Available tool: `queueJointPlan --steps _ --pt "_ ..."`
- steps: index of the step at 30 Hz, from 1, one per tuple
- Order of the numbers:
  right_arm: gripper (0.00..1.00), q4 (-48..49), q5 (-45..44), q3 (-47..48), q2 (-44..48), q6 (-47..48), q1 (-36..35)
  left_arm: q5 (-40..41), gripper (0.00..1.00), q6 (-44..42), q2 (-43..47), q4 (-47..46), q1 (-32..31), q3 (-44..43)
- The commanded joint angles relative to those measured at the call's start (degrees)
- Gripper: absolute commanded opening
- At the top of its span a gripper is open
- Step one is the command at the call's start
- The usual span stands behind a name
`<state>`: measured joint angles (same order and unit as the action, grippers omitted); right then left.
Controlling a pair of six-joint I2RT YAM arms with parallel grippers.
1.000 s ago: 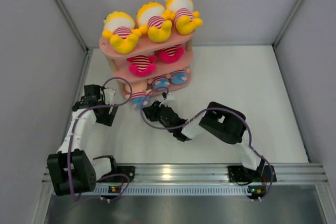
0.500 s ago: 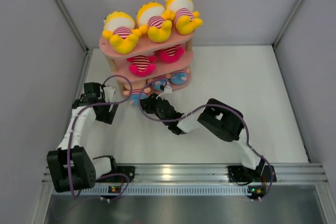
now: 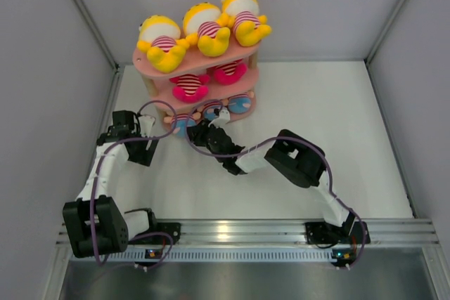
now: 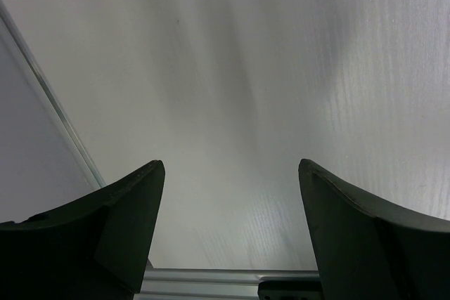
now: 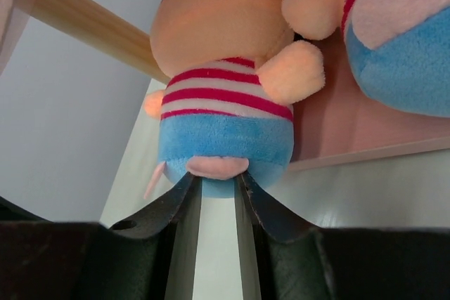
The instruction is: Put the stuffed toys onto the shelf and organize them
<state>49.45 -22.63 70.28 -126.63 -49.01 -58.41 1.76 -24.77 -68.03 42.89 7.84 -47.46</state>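
Observation:
The pink three-tier shelf (image 3: 151,63) stands at the back left of the table. Three yellow stuffed toys (image 3: 200,27) lie on its top board. Two striped dolls with magenta bottoms (image 3: 190,86) lie on the middle board. Two blue-bottomed dolls (image 3: 239,103) lie on the lowest board. My right gripper (image 3: 199,133) is shut on a third peach-headed doll (image 3: 183,124) at that board's front left edge. In the right wrist view the gripper (image 5: 216,179) pinches the doll's (image 5: 225,103) blue bottom, beside another blue doll (image 5: 408,54). My left gripper (image 3: 137,142) is open and empty over the table (image 4: 230,170).
The left wall of the enclosure (image 3: 56,103) runs close beside my left arm. A wooden shelf post (image 5: 84,22) stands just behind the held doll. The aluminium rail (image 3: 281,230) runs along the near edge.
My right gripper has carried the blue-bottomed doll up and to the left, in to the shelf's lowest board. The left arm has hardly moved.

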Motion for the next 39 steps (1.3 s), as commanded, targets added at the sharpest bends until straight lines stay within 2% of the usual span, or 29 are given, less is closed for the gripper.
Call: queueJointPlan --steps 1,4,11,22,25,28,29,32,33,35,37,38,39 --pt "0.26 0.21 -1.01 2.49 -1.07 0.68 0.76 -0.70 0.83 -0.01 0.62 -1.94 0.34 -1.49" --pt "0.27 0.21 -0.75 2.49 -0.99 0.58 1.28 -0.44 0.83 -0.27 0.79 -1.94 0.34 -1.23" --pt "0.33 0.64 1.53 0.84 1.55 6.90 1.55 -0.79 0.83 -0.10 -0.08 -1.94 0.34 -0.97" --pt "0.64 5.93 4.88 -14.10 18.33 17.19 -2.05 0.44 0.84 0.16 2.11 -1.76 0.25 1.14" --pt "0.74 1.11 5.41 -20.26 25.69 19.74 -2.50 1.31 0.84 0.17 3.25 -1.76 0.34 1.93" --pt "0.81 -11.18 1.64 -26.58 34.47 21.06 -1.71 2.19 0.84 0.43 3.43 -1.76 0.34 2.46" --pt "0.82 -18.01 0.93 -29.21 36.78 20.80 -1.01 2.37 0.84 0.60 3.43 -1.85 0.34 2.64" --pt "0.84 -30.17 0.40 -32.21 45.84 20.01 5.92 2.20 0.83 1.83 3.17 -1.85 0.34 2.73" --pt "0.84 -37.34 -0.30 -32.66 49.86 20.27 10.64 1.67 0.83 2.53 3.08 -1.85 0.34 2.64" --pt "0.88 -41.17 -3.37 -35.20 53.84 22.29 15.06 1.06 0.83 2.89 3.43 -1.94 0.34 2.55" --pt "0.97 -44.69 -2.34 -36.79 58.59 23.69 21.83 -0.08 0.83 3.15 3.69 -1.94 0.34 2.46" --pt "0.98 -45.75 0.28 -37.93 59.73 23.96 24.63 -0.61 0.83 3.24 4.13 -1.94 0.25 2.81" --pt "0.98 -48.02 1.18 -38.29 61.31 23.97 30.84 -1.49 0.83 3.07 4.31 -1.94 0.34 2.99"
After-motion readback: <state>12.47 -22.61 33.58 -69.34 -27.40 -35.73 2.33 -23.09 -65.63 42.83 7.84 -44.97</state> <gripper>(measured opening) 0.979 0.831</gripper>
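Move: The left pig toy on the bottom shelf sits right at my nearly shut right fingertips, its middle about 6 cm ahead, 3 cm left and roughly level. The middle pig toy is some 9 cm ahead and 7 cm right of that hand, the right pig toy about 11 cm ahead and 16 cm right. From my left hand, the left pig toy is about 13 cm ahead and 12 cm right. I keep my right fingertips against the lower end of the left pig toy, nudging barely a centimetre forward as they begin to open. Then I back off the shelf and rise about 5 cm, and sweep fast to my right across its front, ending some 32 cm right of where I started, edging forward again late on. The fingers spread wide and the wrist rolls about 30 degrees, left side down. ##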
